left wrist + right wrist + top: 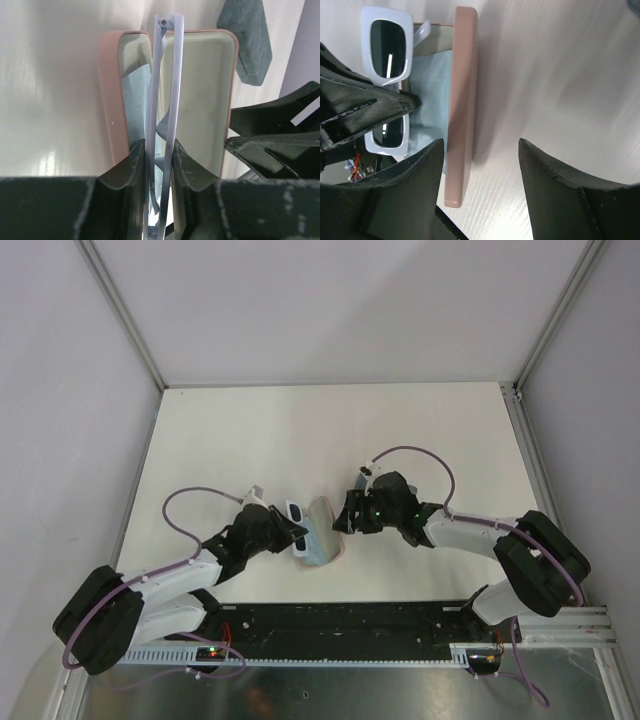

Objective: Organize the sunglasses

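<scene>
White-framed sunglasses with dark lenses and pale arms are folded and hang just above the open pink case. My left gripper is shut on them, its fingers pressing both sides of the folded frame. A light blue cloth lies inside the case. My right gripper is open on the case's right side. The upright pink lid edge stands between its fingers, close to the left finger and apart from the right one.
A grey-blue case lies on the table beyond the pink case, beside my right gripper. The two grippers are close together over the case. The black rail runs along the near table edge.
</scene>
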You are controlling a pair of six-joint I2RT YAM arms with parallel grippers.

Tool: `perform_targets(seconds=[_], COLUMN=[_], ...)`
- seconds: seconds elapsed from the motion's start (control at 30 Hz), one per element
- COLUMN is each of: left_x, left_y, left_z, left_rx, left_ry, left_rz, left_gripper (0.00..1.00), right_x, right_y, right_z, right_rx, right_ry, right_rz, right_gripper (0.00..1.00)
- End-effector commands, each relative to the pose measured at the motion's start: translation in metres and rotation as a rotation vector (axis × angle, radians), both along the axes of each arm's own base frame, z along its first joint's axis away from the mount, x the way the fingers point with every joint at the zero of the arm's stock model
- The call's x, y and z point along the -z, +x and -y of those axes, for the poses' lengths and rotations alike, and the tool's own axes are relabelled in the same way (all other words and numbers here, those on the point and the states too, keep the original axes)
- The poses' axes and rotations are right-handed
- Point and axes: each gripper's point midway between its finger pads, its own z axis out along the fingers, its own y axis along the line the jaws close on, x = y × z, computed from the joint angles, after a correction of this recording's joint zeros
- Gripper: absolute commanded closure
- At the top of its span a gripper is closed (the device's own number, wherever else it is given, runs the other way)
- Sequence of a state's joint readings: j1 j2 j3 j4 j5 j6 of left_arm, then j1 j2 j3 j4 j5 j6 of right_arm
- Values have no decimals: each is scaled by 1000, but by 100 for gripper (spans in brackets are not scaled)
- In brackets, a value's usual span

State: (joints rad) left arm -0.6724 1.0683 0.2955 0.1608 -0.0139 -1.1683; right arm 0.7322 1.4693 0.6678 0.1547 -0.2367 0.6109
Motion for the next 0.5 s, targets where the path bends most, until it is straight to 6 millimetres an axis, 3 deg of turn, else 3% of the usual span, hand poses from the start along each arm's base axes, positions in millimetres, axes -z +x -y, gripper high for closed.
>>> perform_targets(seconds=[0.0, 0.27, 0.47], left_x=[3, 17, 23], left_y=[5, 1, 1], left_z=[-1, 2, 4], left_rx=[5, 50, 83], left_ry=[20, 44, 60], left_rz=[46, 43, 47], left_gripper=[89, 90, 91], right_x=[-14, -56, -59], right_y=[-2, -10, -9], right_z=[-15, -21, -17], right_rx=[-36, -77, -88], right_ry=[65, 167, 285], right_rz=[29, 78, 10], right_gripper=[34, 10, 1])
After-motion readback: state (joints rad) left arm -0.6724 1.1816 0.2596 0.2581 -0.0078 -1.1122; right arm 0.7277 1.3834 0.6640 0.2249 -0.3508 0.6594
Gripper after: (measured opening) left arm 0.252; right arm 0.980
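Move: The left gripper holds the white sunglasses over the open pink case. The tray with the blue cloth is about 3 cm right of that hand, 2 cm back and 5 cm below. The right gripper is at the edge of the case's lid, whose middle lies roughly 5 cm to its left, 1 cm back and 2 cm lower. The grey-blue case is some 7 cm ahead of the right hand and 9 cm to its right. Work the right gripper along the outer side of the pink lid, first easing about 1 cm left and back, then rising nearly 5 cm and still edging left, and open its fingers to almost full width. Meanwhile lower the left gripper about 3 cm towards the cloth-lined tray, keeping its hold on the sunglasses. ##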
